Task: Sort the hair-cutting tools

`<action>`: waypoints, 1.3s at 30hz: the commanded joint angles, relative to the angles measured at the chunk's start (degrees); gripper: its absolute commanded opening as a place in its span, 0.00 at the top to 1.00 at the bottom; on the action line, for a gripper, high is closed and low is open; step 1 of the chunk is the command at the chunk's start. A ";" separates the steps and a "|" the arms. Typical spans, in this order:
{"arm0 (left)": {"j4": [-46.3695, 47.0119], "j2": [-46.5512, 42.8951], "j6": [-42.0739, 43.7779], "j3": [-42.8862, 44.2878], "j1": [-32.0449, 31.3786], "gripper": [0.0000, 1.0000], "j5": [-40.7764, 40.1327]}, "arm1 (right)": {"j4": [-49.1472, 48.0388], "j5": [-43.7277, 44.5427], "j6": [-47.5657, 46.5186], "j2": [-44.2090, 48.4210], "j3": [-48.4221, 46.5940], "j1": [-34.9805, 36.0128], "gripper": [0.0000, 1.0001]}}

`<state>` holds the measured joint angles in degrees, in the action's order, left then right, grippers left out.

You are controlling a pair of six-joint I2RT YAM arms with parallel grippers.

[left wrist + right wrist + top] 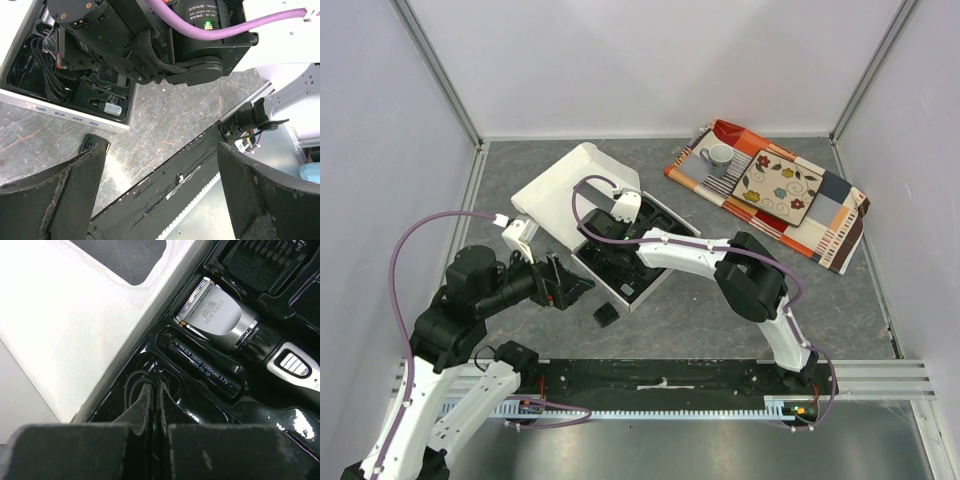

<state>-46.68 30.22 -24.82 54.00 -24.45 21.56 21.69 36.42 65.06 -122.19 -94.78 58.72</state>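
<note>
The open white box (565,185) holds a black tray (280,410) with the hair-cutting tools. In the right wrist view the black-and-silver clipper (222,317) lies in its slot, a black battery (207,367) beside it and a comb attachment (260,255) above. My right gripper (156,385) reaches into the corner pocket, shut, and strands of the coiled black cable (131,385) run into the gap at its tips. One small black comb attachment (607,315) lies on the table in front of the box. My left gripper (160,200) hovers open and empty beside that attachment (93,143).
A patterned cloth (820,215) with a grey mug (718,157) lies at the back right. The black rail (165,175) runs along the table's near edge. White walls enclose the table. The right arm (750,275) stretches over the box.
</note>
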 commanded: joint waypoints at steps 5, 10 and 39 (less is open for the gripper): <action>0.18 0.37 0.56 0.23 0.19 0.02 1.64 | 1.33 3.48 1.04 -2.87 -4.97 0.43 1.00; 0.18 0.54 0.82 0.14 0.19 0.02 1.64 | 1.51 2.86 -1.51 -3.67 -4.89 0.52 0.87; 2.73 5.55 -1.72 -3.10 0.19 0.06 -2.75 | 5.81 6.90 -19.96 29.45 16.81 -3.35 0.49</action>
<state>-46.11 33.82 -24.82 52.93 -24.45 20.86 24.12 40.84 50.17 -97.43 -80.90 56.05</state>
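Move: Just beneath the right hand's shut fingertips, some 2 cm down and 1 cm ahead, is the tray slot for the black cable they are holding. The battery lies about 3 cm ahead and 4 cm to the right, the clipper's middle roughly 2 cm ahead and 11 cm right, both a little lower; the black comb outside the box is some 17 cm back, straight behind. From the idle left hand the cable is about 17 cm ahead, 4 cm right and 20 cm below. Nudging forward and then down by about 1 cm each, the right hand settles the cable into its slot, opens its fingers to nearly half and lets go. It then lifts away from the tray some 12 cm, swinging about 10 cm to the right and slightly back over the clipper, fingers still part open and tips lifting a little. ##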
